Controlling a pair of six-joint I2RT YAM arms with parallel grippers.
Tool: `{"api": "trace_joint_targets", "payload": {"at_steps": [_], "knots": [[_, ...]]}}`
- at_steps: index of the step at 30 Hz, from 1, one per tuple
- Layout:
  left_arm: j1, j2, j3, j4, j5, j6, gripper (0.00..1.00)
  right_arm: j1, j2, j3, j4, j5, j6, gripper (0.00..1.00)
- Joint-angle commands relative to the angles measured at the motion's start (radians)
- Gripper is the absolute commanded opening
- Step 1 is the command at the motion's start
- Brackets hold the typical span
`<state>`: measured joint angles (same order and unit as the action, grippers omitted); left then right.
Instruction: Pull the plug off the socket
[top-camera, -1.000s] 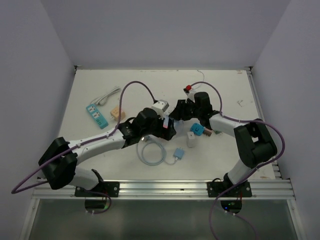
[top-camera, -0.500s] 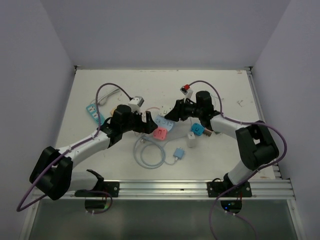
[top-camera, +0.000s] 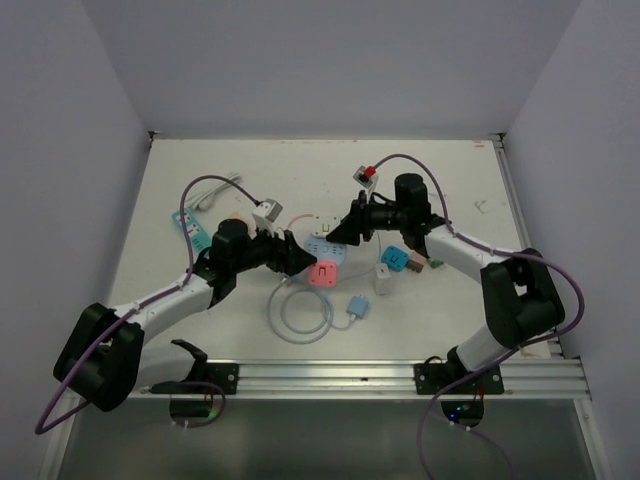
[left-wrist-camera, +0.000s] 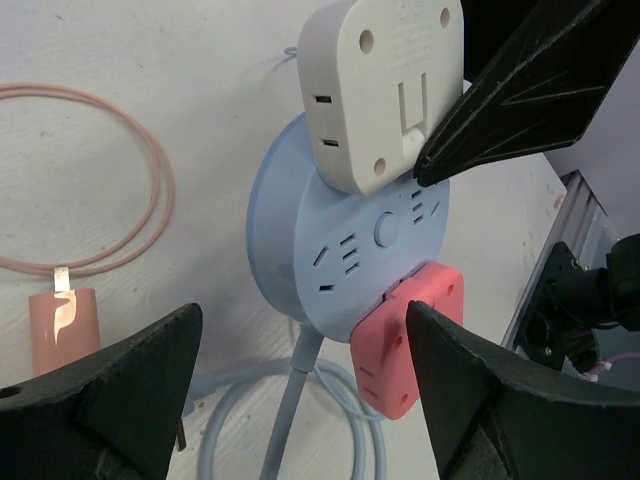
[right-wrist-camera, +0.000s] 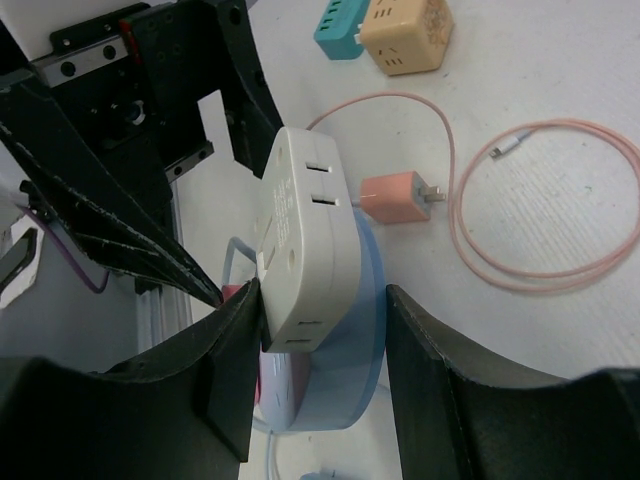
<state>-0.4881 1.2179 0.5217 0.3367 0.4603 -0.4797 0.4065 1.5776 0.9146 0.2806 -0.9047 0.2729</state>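
Observation:
A round light-blue socket sits mid-table, tilted up off the surface. A pink plug is plugged into its lower edge and a white adaptor into its upper part. My right gripper is shut across the white adaptor and the back of the socket. My left gripper is open just short of the socket. Its right finger is close beside the pink plug and its left finger stands well clear. In the top view the left gripper sits just left of the pink plug.
The socket's pale cable coils toward the near edge, ending at a small blue charger. A blue adaptor and a white cube lie to the right. A teal power strip and a beige cube lie left. A pink charger with looped cable lies behind.
My left arm has drawn back to the left from over the socket, uncovering the pink plug, and now faces it. The right gripper has kept its hold and shifted slightly.

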Motion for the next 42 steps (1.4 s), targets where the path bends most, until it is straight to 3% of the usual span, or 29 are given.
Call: {"api": "trace_joint_targets", "payload": {"at_steps": [1, 13, 29, 32, 36, 40, 41, 42], "knots": [[0.009, -0.012, -0.015, 0.137, 0.077, -0.020, 0.86, 0.011, -0.060, 0.052, 0.005, -0.125, -0.040, 0.00], [0.009, 0.025, -0.046, 0.242, 0.149, -0.063, 0.69, 0.045, -0.062, 0.059, 0.008, -0.174, -0.093, 0.00], [0.011, 0.060, -0.094, 0.429, 0.262, -0.152, 0.56, 0.046, -0.096, 0.053, 0.084, -0.226, -0.090, 0.00], [0.013, 0.057, -0.100, 0.459, 0.281, -0.169, 0.47, 0.045, -0.099, 0.050, 0.081, -0.218, -0.097, 0.00], [0.017, 0.046, -0.104, 0.470, 0.287, -0.180, 0.25, 0.045, -0.093, 0.052, 0.054, -0.203, -0.116, 0.00], [0.019, 0.043, -0.104, 0.460, 0.285, -0.181, 0.03, 0.045, -0.094, 0.050, 0.032, -0.175, -0.130, 0.20], [0.019, 0.043, -0.104, 0.458, 0.284, -0.181, 0.00, 0.046, -0.096, 0.055, 0.025, -0.169, -0.133, 0.41], [0.020, 0.042, -0.103, 0.453, 0.282, -0.178, 0.00, 0.045, -0.097, 0.056, 0.005, -0.160, -0.144, 0.49]]}}
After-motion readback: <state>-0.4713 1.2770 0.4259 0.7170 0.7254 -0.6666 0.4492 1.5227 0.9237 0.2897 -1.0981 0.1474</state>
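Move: The round blue socket, held up in the right hand's grip, has its middle about 6 cm to the right of the open left hand, 3 cm ahead and roughly level with it. From the left hand, its pink plug is some 5 cm to the right, 3 cm back and 2 cm lower; its white plug is 6 cm right, 7 cm ahead and 3 cm higher. From the right hand, the socket's middle lies about 3 cm left, 2 cm back and 1 cm below. Bringing the socket back about 4 cm, up 3 cm and slightly left, the right hand keeps its pinch by the white plug and turns some 15 degrees, mostly counter-clockwise. The left hand travels back, up and right with it, about 5 cm in all, closing in sideways and rolling its left side down while turning clockwise; its fingers narrow to about half open and pinch the socket's near-left part beside the pink plug. ##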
